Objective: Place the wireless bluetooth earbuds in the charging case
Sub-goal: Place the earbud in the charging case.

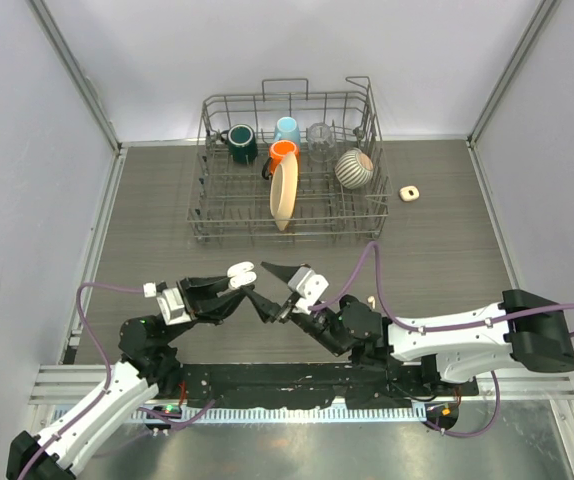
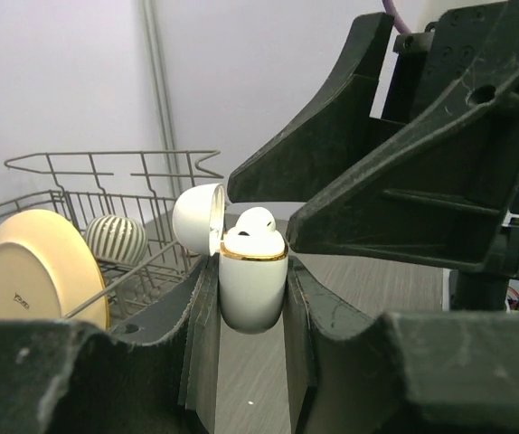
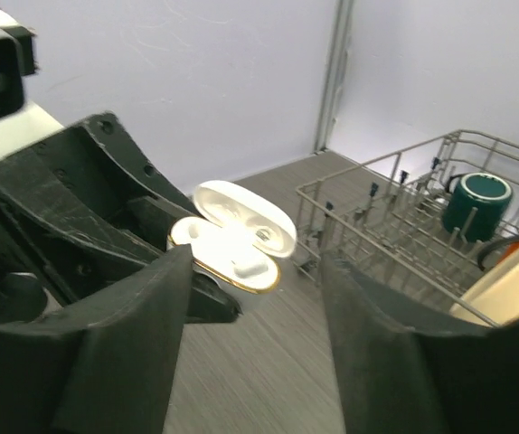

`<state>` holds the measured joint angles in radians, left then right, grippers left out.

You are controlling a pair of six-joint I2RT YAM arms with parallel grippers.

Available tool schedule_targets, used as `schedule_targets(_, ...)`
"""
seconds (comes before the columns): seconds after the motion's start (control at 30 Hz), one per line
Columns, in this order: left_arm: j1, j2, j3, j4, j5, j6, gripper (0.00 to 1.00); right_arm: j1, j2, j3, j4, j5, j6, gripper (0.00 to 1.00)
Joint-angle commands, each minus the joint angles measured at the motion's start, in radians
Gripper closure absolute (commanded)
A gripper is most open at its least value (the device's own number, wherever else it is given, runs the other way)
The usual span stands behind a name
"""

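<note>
The white charging case (image 2: 252,289) stands upright between my left gripper's (image 2: 250,362) fingers, which are shut on its sides. Its lid (image 2: 196,217) hangs open to the left above the gold rim. One white earbud (image 2: 256,222) sits in the case with its head sticking up. From the right wrist the case (image 3: 207,237) shows its open inside, with the earbud (image 3: 250,265) in the near socket. My right gripper (image 3: 255,344) is open just in front of the case, with nothing between its fingers. In the top view both grippers meet near the table's front, left (image 1: 244,286) and right (image 1: 270,292).
A wire dish rack (image 1: 289,232) stands at the back with a green mug (image 1: 241,143), an orange mug (image 1: 283,152), a striped bowl (image 1: 354,168) and a cream plate (image 1: 283,193). A small beige case (image 1: 409,192) lies right of it. A tiny white bit (image 1: 371,300) lies by the right arm.
</note>
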<state>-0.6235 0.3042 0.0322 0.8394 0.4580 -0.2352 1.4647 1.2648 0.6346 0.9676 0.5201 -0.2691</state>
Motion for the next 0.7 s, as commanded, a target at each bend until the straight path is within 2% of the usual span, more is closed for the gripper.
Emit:
schedule_targets(0.0, 0.001, -0.014, -0.005, 0.083, -0.033, 0.008, 1.0, 0.0, -0.062, 0.051, -0.062, 0.086, 0.123, 0.28)
schedule_targets(0.1, 0.001, -0.027, -0.005, 0.057, -0.033, 0.023, 1.0, -0.003, -0.097, 0.086, -0.116, 0.181, 0.217, 0.19)
schedule_targets(0.17, 0.001, -0.037, -0.005, 0.041, -0.035, 0.03, 1.0, -0.024, -0.142, 0.125, -0.223, 0.199, 0.267, 0.18)
schedule_targets(0.27, 0.001, -0.056, -0.006, 0.017, -0.036, 0.045, 1.0, -0.081, -0.192, 0.203, -0.468, 0.155, 0.494, 0.18)
schedule_targets(0.33, 0.001, -0.065, -0.009, 0.009, -0.042, 0.053, 1.0, -0.188, -0.214, 0.255, -0.652, -0.004, 0.673, 0.18)
schedule_targets(0.4, -0.001, -0.074, -0.009, 0.003, -0.044, 0.057, 1.0, -0.284, -0.223, 0.264, -0.74, -0.153, 0.755, 0.18)
schedule_targets(0.67, 0.001, -0.076, -0.009, 0.007, -0.035, 0.077, 1.0, -0.388, -0.209, 0.251, -0.779, -0.506, 0.967, 0.18)
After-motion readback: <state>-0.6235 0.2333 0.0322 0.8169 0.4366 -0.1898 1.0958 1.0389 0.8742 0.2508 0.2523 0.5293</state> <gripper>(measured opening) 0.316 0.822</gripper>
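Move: The open charging case, an earbud already seated in it, is held in the left fingertips, about level with the left hand point. From the empty right hand it lies some 4 cm left, 1 cm ahead and 3 cm lower. The near loose earbud is on the table, about 12 cm ahead of either hand, 9 cm right of the right hand and 12 cm right of the left. The far loose earbud lies roughly 24 cm right of the right hand and 3 cm ahead, both nearly 30 cm down. Opening wider, the right hand leaves the case forward, right and up about 10 cm, then dips, tipping down. ##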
